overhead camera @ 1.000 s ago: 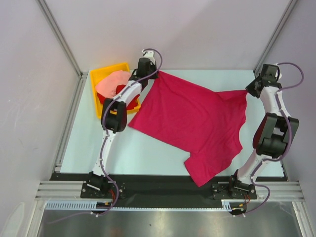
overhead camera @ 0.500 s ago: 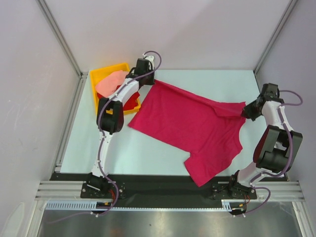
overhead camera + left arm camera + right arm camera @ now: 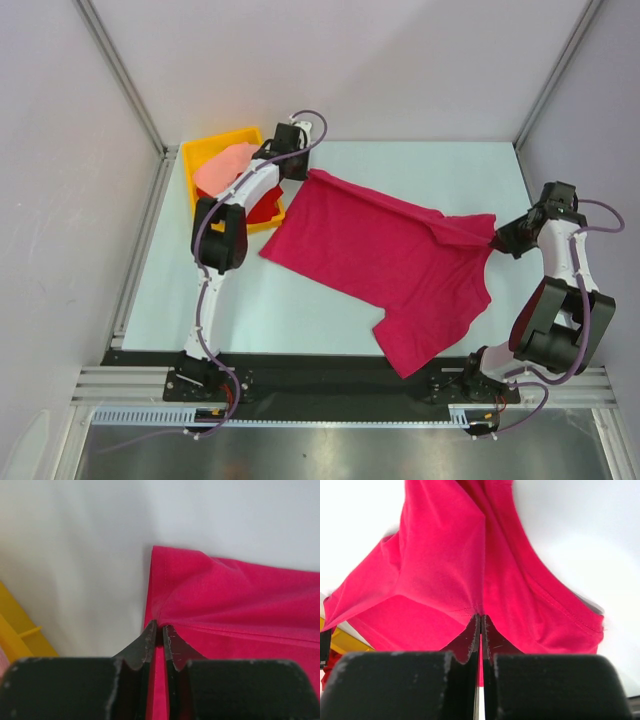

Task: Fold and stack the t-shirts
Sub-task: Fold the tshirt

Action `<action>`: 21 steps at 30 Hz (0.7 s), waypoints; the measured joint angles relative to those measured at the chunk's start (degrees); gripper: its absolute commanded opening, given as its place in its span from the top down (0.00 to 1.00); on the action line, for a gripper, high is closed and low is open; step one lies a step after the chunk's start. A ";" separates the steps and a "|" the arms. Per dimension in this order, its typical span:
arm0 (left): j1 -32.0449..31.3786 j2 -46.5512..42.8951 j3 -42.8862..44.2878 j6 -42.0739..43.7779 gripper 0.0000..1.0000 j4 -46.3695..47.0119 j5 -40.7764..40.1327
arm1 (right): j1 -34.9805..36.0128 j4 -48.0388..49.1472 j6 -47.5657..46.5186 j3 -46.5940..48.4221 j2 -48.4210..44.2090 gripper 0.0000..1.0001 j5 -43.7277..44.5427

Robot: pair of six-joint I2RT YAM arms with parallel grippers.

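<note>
The magenta-crimson t-shirt (image 3: 390, 250) lies spread across the table, one sleeve pointing toward the near edge. My left gripper (image 3: 303, 172) pinches its far left corner, next to the bin. In the left wrist view the fingers (image 3: 160, 626) stand a sliver apart with the cloth (image 3: 235, 600) between them. My right gripper (image 3: 497, 238) is shut on the shirt's right corner, which is bunched into a ridge. The right wrist view shows the jaws (image 3: 481, 615) tight on the fabric (image 3: 445, 565). A pale salmon-pink t-shirt (image 3: 225, 168) and a bright red t-shirt (image 3: 265, 210) sit in the bin.
A yellow plastic bin (image 3: 215, 148) stands at the far left of the table, right beside my left arm; its edge shows in the left wrist view (image 3: 15, 635). Metal frame posts rise at the table's far corners. A black rail runs along the near edge.
Both grippers have come toward the near side and down with the shirt's far edge. The right one has moved farthest, and the cloth now lies flatter.
</note>
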 measured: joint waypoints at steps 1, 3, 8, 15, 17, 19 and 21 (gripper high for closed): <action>0.00 -0.13 -0.24 0.13 0.89 -0.22 -0.04 | -0.28 -0.44 -0.11 0.00 -0.02 1.00 -0.11; 0.00 -0.17 -0.26 0.48 0.89 -0.70 -0.11 | -0.57 -1.07 -0.11 -0.15 -0.20 1.00 -0.44; 0.00 -0.20 -1.25 1.07 0.90 -1.05 -0.11 | -0.72 -1.22 0.39 -4.13 -3.85 1.00 -1.64; 0.02 -0.20 -2.19 2.05 0.89 -1.77 -0.31 | -0.74 -1.51 1.38 -8.09 -4.92 1.00 -2.75; 0.02 -0.20 -2.19 2.10 0.89 -1.79 -0.33 | -0.74 -1.62 1.53 -8.61 -5.07 1.00 -2.75; 0.04 -0.20 -2.21 2.12 0.89 -1.81 -0.35 | -0.74 -1.66 1.75 -8.96 -5.38 1.00 -2.78; 0.04 -0.20 -2.21 2.10 0.89 -1.79 -0.87 | -0.74 -1.68 1.90 -9.49 -5.86 1.00 -2.78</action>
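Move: Just below the left hand's pinch, about 6 cm down, lies the t-shirt's lower layer, and the yellow bin's middle is some 19 cm to that hand's left, level fore and aft. The shirt's near right corner lies about 9 cm back, 1 cm right and 12 cm below the right hand; the near sleeve is roughly 19 cm back and 22 cm left of that hand. Drawing its pinched end of the folded-over edge back towards the base, the right hand travels about 4 cm, easing some 2 cm down and 2 cm left over the lower layer, towards the near right corner. The left hand keeps its own end pinched and sinks about 2 cm, coming back a little. Both grips stay closed. ##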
